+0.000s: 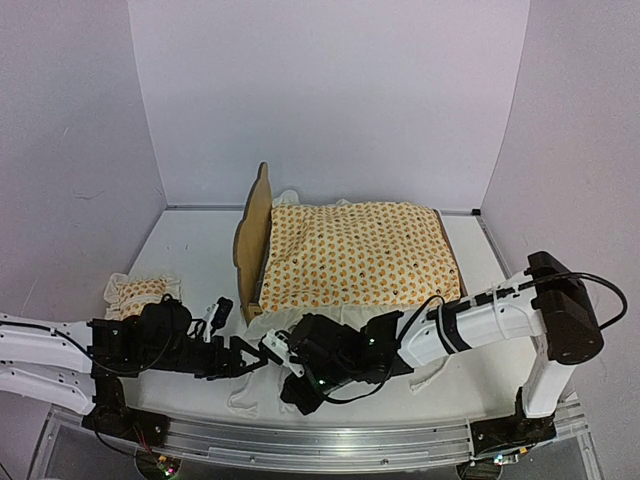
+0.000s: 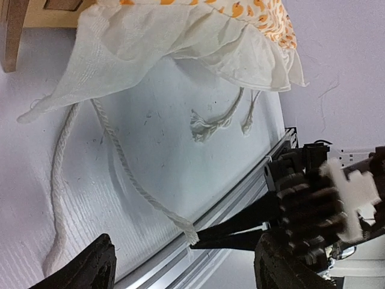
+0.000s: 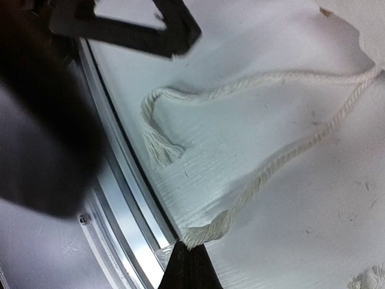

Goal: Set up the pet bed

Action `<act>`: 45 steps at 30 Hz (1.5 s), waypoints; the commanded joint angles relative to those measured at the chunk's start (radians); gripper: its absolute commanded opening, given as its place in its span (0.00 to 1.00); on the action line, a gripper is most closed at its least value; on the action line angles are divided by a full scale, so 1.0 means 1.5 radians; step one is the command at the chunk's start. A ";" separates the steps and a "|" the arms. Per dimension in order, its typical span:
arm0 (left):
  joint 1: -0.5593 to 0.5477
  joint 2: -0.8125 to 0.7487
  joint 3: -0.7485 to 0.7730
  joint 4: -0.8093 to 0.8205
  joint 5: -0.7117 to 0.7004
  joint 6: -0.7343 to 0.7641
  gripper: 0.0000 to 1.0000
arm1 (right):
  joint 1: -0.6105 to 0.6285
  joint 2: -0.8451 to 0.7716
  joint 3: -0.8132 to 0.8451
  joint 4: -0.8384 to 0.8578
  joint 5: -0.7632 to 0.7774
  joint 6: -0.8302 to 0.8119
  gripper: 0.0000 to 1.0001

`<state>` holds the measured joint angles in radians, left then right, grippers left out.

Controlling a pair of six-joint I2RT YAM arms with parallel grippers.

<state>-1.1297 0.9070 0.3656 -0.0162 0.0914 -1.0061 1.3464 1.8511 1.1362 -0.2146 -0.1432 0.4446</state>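
The pet bed (image 1: 252, 225) stands mid-table, its plywood headboard on the left, with an orange-dotted cream cover (image 1: 360, 255) lying on it. The cover's ruffled edge (image 2: 180, 36) hangs over the near side, and two white tie cords trail from it across the table. My right gripper (image 3: 191, 251) is shut on the frayed end of one tie cord (image 3: 283, 159) near the table's front rail. In the left wrist view, that cord (image 2: 129, 165) ends between the right gripper's dark fingertips (image 2: 207, 238). My left gripper (image 2: 186, 256) stands open beside it with nothing between its fingers.
A small ruffled pillow (image 1: 140, 292) lies at the left of the table. The second tie cord (image 2: 60, 174) lies loose on the table, and knotted cord ends (image 2: 204, 127) rest under the ruffle. The aluminium front rail (image 3: 123, 180) runs close by both grippers.
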 commanded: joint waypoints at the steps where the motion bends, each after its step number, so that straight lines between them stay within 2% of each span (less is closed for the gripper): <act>1: 0.054 0.075 0.019 0.088 0.141 -0.091 0.77 | 0.001 0.003 0.028 0.087 -0.033 -0.060 0.00; 12: 0.081 0.187 0.056 0.135 0.250 -0.115 0.73 | 0.007 0.013 0.027 0.163 -0.003 -0.114 0.00; 14: 0.081 0.207 0.064 0.141 0.263 -0.105 0.65 | 0.010 0.019 0.034 0.170 0.007 -0.122 0.00; 20: 0.090 0.173 0.046 0.138 0.232 -0.078 0.16 | 0.013 0.027 0.056 0.151 0.036 -0.120 0.00; 22: 0.094 0.140 0.048 0.085 0.188 -0.050 0.01 | 0.013 0.029 0.063 0.114 0.046 -0.104 0.00; 24: 0.094 0.109 0.076 -0.014 0.122 0.000 0.00 | 0.013 0.031 0.070 0.070 0.047 -0.092 0.06; 26: 0.095 0.083 0.118 -0.119 0.027 0.040 0.00 | 0.014 0.041 0.071 0.031 0.050 -0.078 0.30; 29: 0.099 0.053 0.130 -0.171 -0.030 0.064 0.00 | 0.015 0.090 0.109 -0.017 0.031 -0.084 0.53; 33: 0.109 0.061 0.152 -0.199 -0.053 0.089 0.00 | 0.028 0.149 0.200 -0.071 0.035 -0.132 0.65; 39: 0.113 0.104 0.184 -0.248 -0.127 0.141 0.00 | 0.041 0.224 0.304 -0.107 0.027 -0.196 0.70; 45: 0.119 0.101 0.166 -0.255 -0.141 0.140 0.00 | 0.050 0.281 0.374 -0.136 0.041 -0.218 0.69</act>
<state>-0.9607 1.0679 0.5945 -0.3752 -0.0711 -0.8257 1.4109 2.2353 1.6066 -0.3862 -0.0933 0.1696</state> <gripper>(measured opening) 0.016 0.699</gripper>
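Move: The left hand, open, goes for the cord end in the right fingers, about 4 cm back, 5 cm to its right and 6 cm below; the sheet corner hangs some 13 cm ahead, level sideways and 9 cm lower, with the headboard's near end 3 cm farther out and 3 cm left of that corner. From the right hand, the left fingers are about 4 cm ahead, 5 cm left and 6 cm up; the loose cord's frayed end lies roughly level ahead, 10 cm left and 5 cm below. While the right hand lifts the pinched cord end leftward and up about 4 cm to meet it, the left hand dips about 3 cm and eases right, its fingers tipping down some 20 degrees, shuts on the cord just by the right fingertips, then carries it forward and left towards the headboard's near end, rolling back level past its starting tilt. Once the left has it, the right fingers open and let go, and that hand sinks about 6 cm while sliding left and slightly back, turning a little counter-clockwise, until its spread fingers come close over the loose cord's frayed end by the table edge. ##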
